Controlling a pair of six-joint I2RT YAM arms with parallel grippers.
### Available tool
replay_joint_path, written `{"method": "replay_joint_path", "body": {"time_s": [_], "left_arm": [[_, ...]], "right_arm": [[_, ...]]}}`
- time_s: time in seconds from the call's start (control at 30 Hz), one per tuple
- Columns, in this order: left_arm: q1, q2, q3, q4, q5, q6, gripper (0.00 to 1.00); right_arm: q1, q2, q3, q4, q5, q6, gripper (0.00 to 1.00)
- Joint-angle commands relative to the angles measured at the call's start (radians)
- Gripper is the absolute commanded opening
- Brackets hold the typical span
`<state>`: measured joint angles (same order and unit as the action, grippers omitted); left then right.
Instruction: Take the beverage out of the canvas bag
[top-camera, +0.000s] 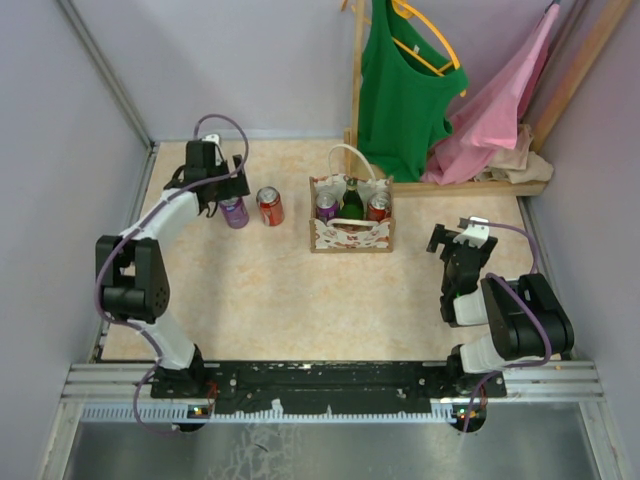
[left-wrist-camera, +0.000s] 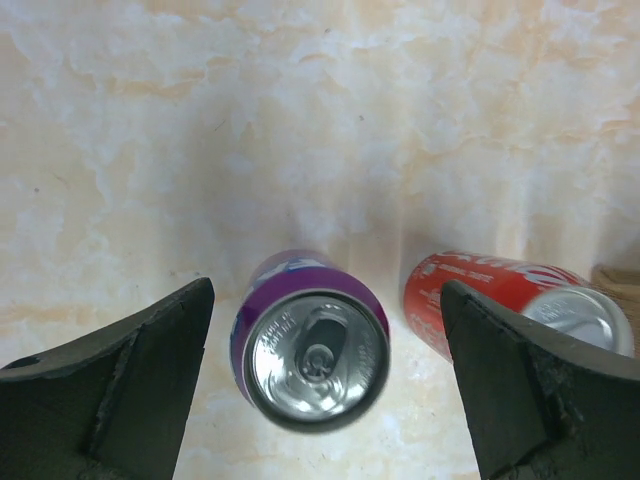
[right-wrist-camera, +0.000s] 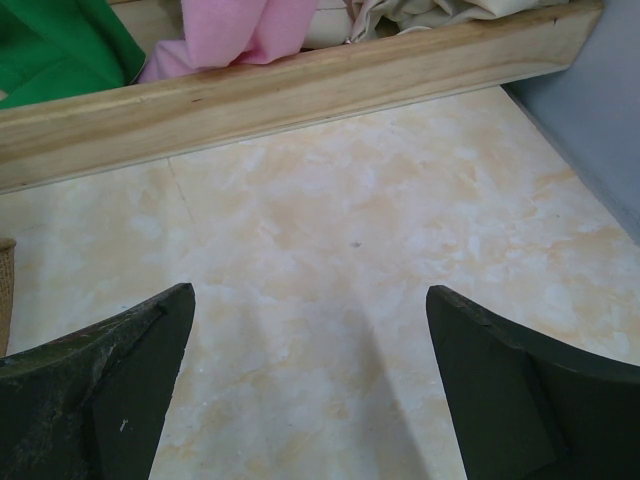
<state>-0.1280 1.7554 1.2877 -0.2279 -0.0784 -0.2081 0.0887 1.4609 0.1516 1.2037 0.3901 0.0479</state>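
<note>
The canvas bag (top-camera: 350, 236) stands mid-table, cream with a red-and-white pattern and white handles. Inside it stand a purple can (top-camera: 326, 207), a green bottle (top-camera: 352, 200) and a red can (top-camera: 377, 208). My left gripper (top-camera: 225, 195) is open at the far left, above another purple can (top-camera: 235, 212). In the left wrist view that purple can (left-wrist-camera: 315, 355) stands upright between the fingers (left-wrist-camera: 150, 370) of the gripper (left-wrist-camera: 327, 300), with gaps on both sides. A red can (top-camera: 270, 206) stands just right of it and also shows in the left wrist view (left-wrist-camera: 480, 290). My right gripper (top-camera: 450, 237) is open and empty, right of the bag.
A wooden rack base (top-camera: 470, 186) lies behind the bag, with a green top (top-camera: 400, 90) and a pink cloth (top-camera: 500, 110) hanging over it. The right wrist view shows the gripper (right-wrist-camera: 310, 300) over bare table, the wooden rail (right-wrist-camera: 300, 90) ahead and a grey wall (right-wrist-camera: 600, 130) at right.
</note>
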Motion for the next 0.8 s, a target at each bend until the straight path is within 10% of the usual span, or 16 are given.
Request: {"method": "replay_joint_path", "body": {"time_s": [0.0,0.43,0.57,0.77], "left_arm": [[0.001,-0.131,0.029,0.003,0.071,0.008,1.0],[-0.306,-0.27,0.065,0.082,0.159,0.062,1.0],[-0.378,-0.212,0.1,0.085,0.213,0.093,0.73],[-0.449,-0.077,0.195,0.006,0.292,0.138,0.72]], "right_arm": [[-0.004,-0.008,0.02,0.045,0.001,-0.001,0.99],[-0.004,-0.009,0.019,0.046,0.002,-0.001,0.99],[-0.004,-0.009,0.02,0.046,0.001,-0.002,0.99],[-0.004,-0.01,0.02,0.045,0.001,-0.001,0.99]]}}
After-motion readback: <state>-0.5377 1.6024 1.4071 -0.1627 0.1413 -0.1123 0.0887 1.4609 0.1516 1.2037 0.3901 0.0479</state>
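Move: The purple can in the bag, next to be taken, lies about 25 cm to the left hand's right, level fore-and-aft and 8 cm below. The purple can just set down stands under the open fingers, about 1 cm ahead; the red can on the table is some 9 cm to the hand's right and level. The green bottle stands about 6 cm right of the bag's purple can. From the right hand, that bag can is roughly 36 cm left and 8 cm ahead. Left hand rises clear of the set-down can, swings about 22 cm right towards the bag, turning clockwise, fingers partly closing. ##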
